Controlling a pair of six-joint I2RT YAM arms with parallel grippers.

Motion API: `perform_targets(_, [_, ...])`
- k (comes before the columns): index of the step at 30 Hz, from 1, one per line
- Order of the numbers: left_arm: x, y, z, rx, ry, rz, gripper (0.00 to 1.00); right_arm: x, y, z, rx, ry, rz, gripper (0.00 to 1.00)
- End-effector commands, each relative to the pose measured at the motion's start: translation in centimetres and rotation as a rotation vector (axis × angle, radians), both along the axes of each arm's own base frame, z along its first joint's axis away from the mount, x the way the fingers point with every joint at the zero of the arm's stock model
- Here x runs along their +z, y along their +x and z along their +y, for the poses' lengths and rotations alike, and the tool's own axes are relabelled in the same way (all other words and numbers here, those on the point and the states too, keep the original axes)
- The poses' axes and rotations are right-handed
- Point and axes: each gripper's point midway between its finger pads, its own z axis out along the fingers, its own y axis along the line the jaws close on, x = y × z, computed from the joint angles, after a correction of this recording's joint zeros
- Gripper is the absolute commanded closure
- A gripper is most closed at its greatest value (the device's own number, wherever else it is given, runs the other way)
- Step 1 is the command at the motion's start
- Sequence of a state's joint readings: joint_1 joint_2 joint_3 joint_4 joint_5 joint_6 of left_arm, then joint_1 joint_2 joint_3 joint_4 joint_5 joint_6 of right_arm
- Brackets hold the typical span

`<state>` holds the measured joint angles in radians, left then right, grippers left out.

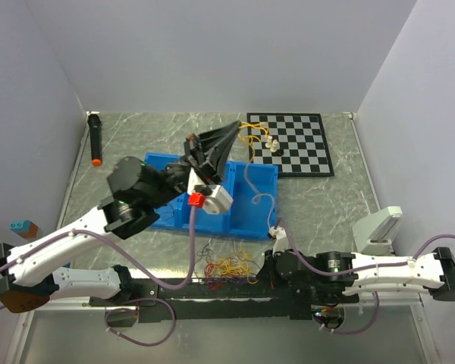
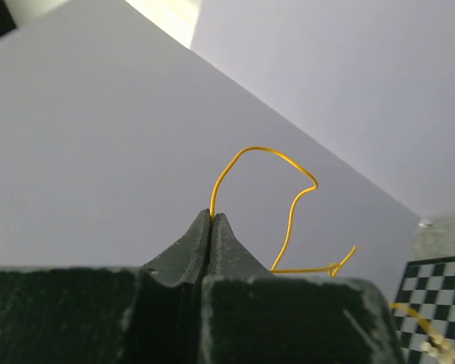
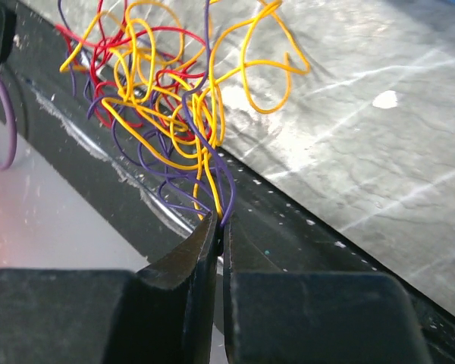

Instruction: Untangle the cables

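Note:
The cables form a tangle (image 1: 229,267) of thin yellow, red and purple strands at the table's front edge, seen close up in the right wrist view (image 3: 159,98). My right gripper (image 3: 221,221) is shut on purple and yellow strands at the tangle's near side; from above it sits just right of the tangle (image 1: 267,262). A single yellow cable (image 2: 288,163) curls up from my left gripper (image 2: 212,214), which is shut on its end. That gripper is raised over the blue tray, tips near the chessboard's left edge (image 1: 237,127), with the yellow cable (image 1: 252,139) hanging in the air.
A blue tray (image 1: 254,178) lies mid-table under the left arm. A chessboard (image 1: 296,144) with small white pieces (image 1: 271,144) is at the back right. A black marker with an orange tip (image 1: 95,136) lies at the back left. A white object (image 1: 379,227) stands at the right.

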<state>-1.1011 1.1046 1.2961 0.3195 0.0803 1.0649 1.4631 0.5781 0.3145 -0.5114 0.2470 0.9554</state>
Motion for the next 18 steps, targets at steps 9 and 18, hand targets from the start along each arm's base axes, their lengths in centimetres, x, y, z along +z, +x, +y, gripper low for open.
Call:
perform_targets(9, [-3.6, 3.9, -4.5, -0.038, -0.086, 0.124, 0.99, 0.5, 1.4, -1.9, -0.137, 0.077, -0.046, 1.0])
perform_targets(18, [-3.6, 7.2, -5.3, 0.011, -0.133, 0.129, 0.99, 0.6, 1.1, -1.2, -0.094, 0.067, -0.061, 1.0])
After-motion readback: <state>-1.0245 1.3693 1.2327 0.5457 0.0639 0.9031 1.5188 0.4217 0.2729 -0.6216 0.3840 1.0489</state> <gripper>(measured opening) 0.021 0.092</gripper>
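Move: The left hand, holding the yellow cable high, has the blue box's empty right compartment about 10 cm ahead, 7 cm to its right and 53 cm below. The middle compartment is also some 10 cm ahead but 7 cm left; the chessboard lies about 30 cm ahead and 20 cm right. The right hand grips strands of the tangle, whose middle is roughly 10 cm left and 2 cm ahead; that right compartment is about 25 cm ahead, 3 cm left. Down, forward and to the right at once, the left hand swings in over the box's right compartment, sinking some 8 cm and travelling about 7 cm each way across, its fingers still shut on the yellow cable and tilting roughly 10 degrees to lean more forward. The right hand keeps its pinch on the purple and yellow strands, easing about 2 cm right with a slight clockwise turn. ##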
